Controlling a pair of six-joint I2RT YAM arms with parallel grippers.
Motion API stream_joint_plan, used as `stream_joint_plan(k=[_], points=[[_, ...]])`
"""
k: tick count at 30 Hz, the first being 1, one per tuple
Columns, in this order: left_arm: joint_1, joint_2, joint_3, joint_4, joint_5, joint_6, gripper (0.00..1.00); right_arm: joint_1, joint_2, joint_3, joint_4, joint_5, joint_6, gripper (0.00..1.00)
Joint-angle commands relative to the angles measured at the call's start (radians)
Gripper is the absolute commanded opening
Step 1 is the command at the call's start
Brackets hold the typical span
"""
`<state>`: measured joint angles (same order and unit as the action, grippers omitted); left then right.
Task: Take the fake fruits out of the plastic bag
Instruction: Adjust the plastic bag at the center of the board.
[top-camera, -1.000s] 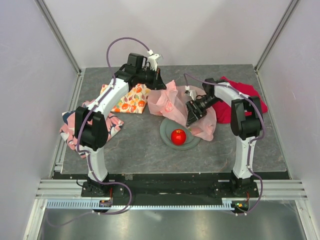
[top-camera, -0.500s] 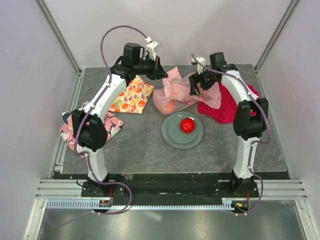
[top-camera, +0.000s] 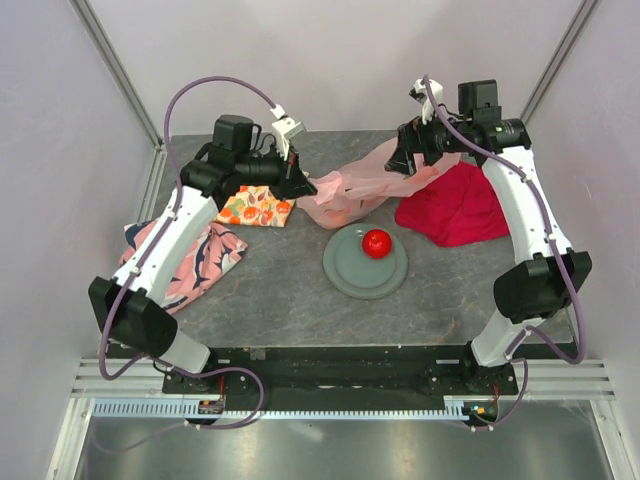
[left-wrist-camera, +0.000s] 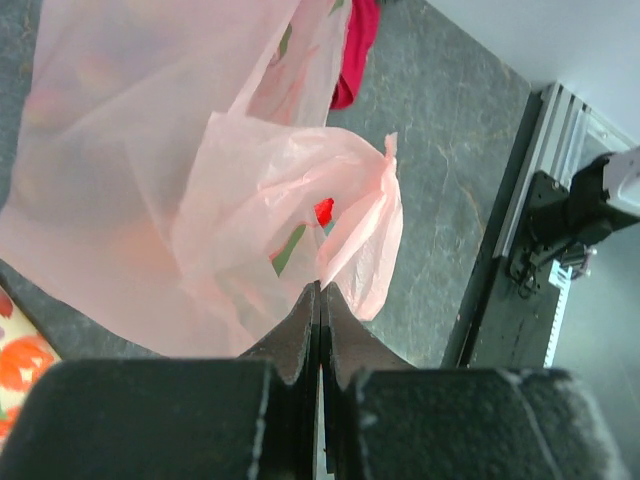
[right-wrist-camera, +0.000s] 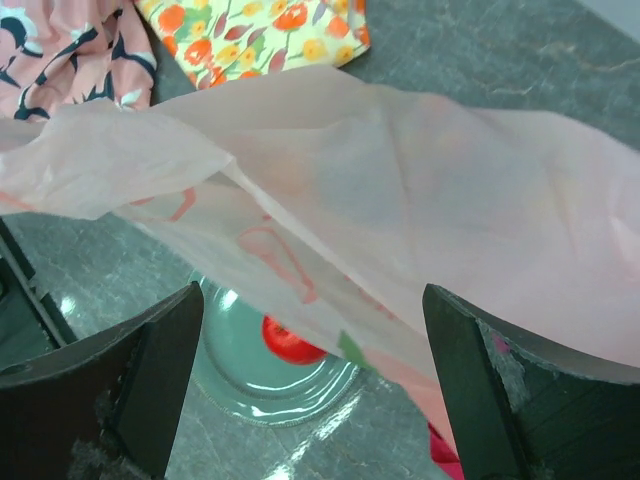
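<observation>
The pale-pink plastic bag (top-camera: 345, 188) is stretched across the back of the table between my two grippers. My left gripper (top-camera: 303, 186) is shut on the bag's left edge; in the left wrist view its jaws (left-wrist-camera: 320, 292) meet on a fold of the bag (left-wrist-camera: 250, 200). A red fruit piece (left-wrist-camera: 323, 210) shows through the film. My right gripper (top-camera: 404, 160) is open at the bag's right end, with the film (right-wrist-camera: 400, 190) spanning the space ahead of its fingers (right-wrist-camera: 310, 300). A red apple (top-camera: 377, 243) sits on the grey-green plate (top-camera: 345, 272), also the apple (right-wrist-camera: 290, 343) below the bag.
A red cloth (top-camera: 460, 208) lies at the back right under the right arm. A fruit-printed cloth (top-camera: 255, 207) lies left of the bag and a pink-and-navy cloth (top-camera: 195, 262) at the left edge. White walls enclose the table.
The right arm left the plate and swung up to the back right. The left arm drew left and nearer. The bag is now pulled out between them; the apple stays on the plate.
</observation>
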<state>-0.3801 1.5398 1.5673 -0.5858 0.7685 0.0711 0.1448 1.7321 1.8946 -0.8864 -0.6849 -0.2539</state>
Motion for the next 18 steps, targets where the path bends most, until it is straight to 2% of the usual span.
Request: stream_joint_plan(k=[1, 6, 8, 9, 10, 12, 13, 15, 16, 18], points=[[0.001, -0.093, -0.056, -0.051, -0.023, 0.084, 0.02, -0.005, -0.057, 0.024, 0.036, 0.071, 0.015, 0.98], [0.001, -0.125, -0.115, -0.045, -0.060, 0.059, 0.02, -0.008, -0.134, -0.011, 0.136, 0.272, -0.018, 0.98], [0.003, -0.119, -0.127, -0.037, -0.096, 0.035, 0.03, -0.007, -0.172, -0.035, 0.174, 0.407, -0.025, 0.98], [0.003, -0.118, -0.125, -0.034, -0.107, 0.029, 0.09, -0.007, -0.181, -0.052, 0.202, 0.453, -0.034, 0.98], [0.003, -0.119, -0.124, -0.032, -0.112, 0.026, 0.33, -0.008, -0.186, -0.049, 0.198, 0.493, -0.053, 0.98], [0.003, -0.128, -0.102, -0.032, -0.110, 0.018, 0.48, -0.008, -0.180, -0.020, 0.136, 0.521, -0.115, 0.98], [0.003, -0.136, -0.093, -0.029, -0.097, 0.015, 0.59, -0.007, -0.175, -0.012, 0.112, 0.530, -0.128, 0.98], [0.000, -0.162, -0.067, -0.026, -0.069, 0.029, 0.66, -0.007, -0.177, -0.015, 0.061, 0.542, -0.162, 0.98], [-0.002, -0.165, -0.059, -0.026, -0.043, 0.030, 0.82, -0.008, -0.178, -0.022, 0.052, 0.547, -0.165, 0.98], [-0.008, -0.164, -0.032, -0.026, -0.026, 0.041, 0.85, -0.007, -0.180, -0.041, 0.040, 0.545, -0.166, 0.98]])
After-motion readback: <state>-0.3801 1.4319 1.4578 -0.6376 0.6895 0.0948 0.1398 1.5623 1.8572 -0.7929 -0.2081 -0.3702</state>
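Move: The left hand still pinches the plastic bag's left end; the bag's middle lies about 12 cm to its right, 5 cm ahead and 16 cm below. From the open right hand the bag's right end is some 12 cm right, 4 cm ahead and 18 cm below; the red cloth is about 17 cm right, level, 24 cm below, and the tomato 9 cm back, 3 cm left, 23 cm below. Backing slightly, left fingers release the bag's left end; the open right hand sweeps about 8 cm right, rising. ##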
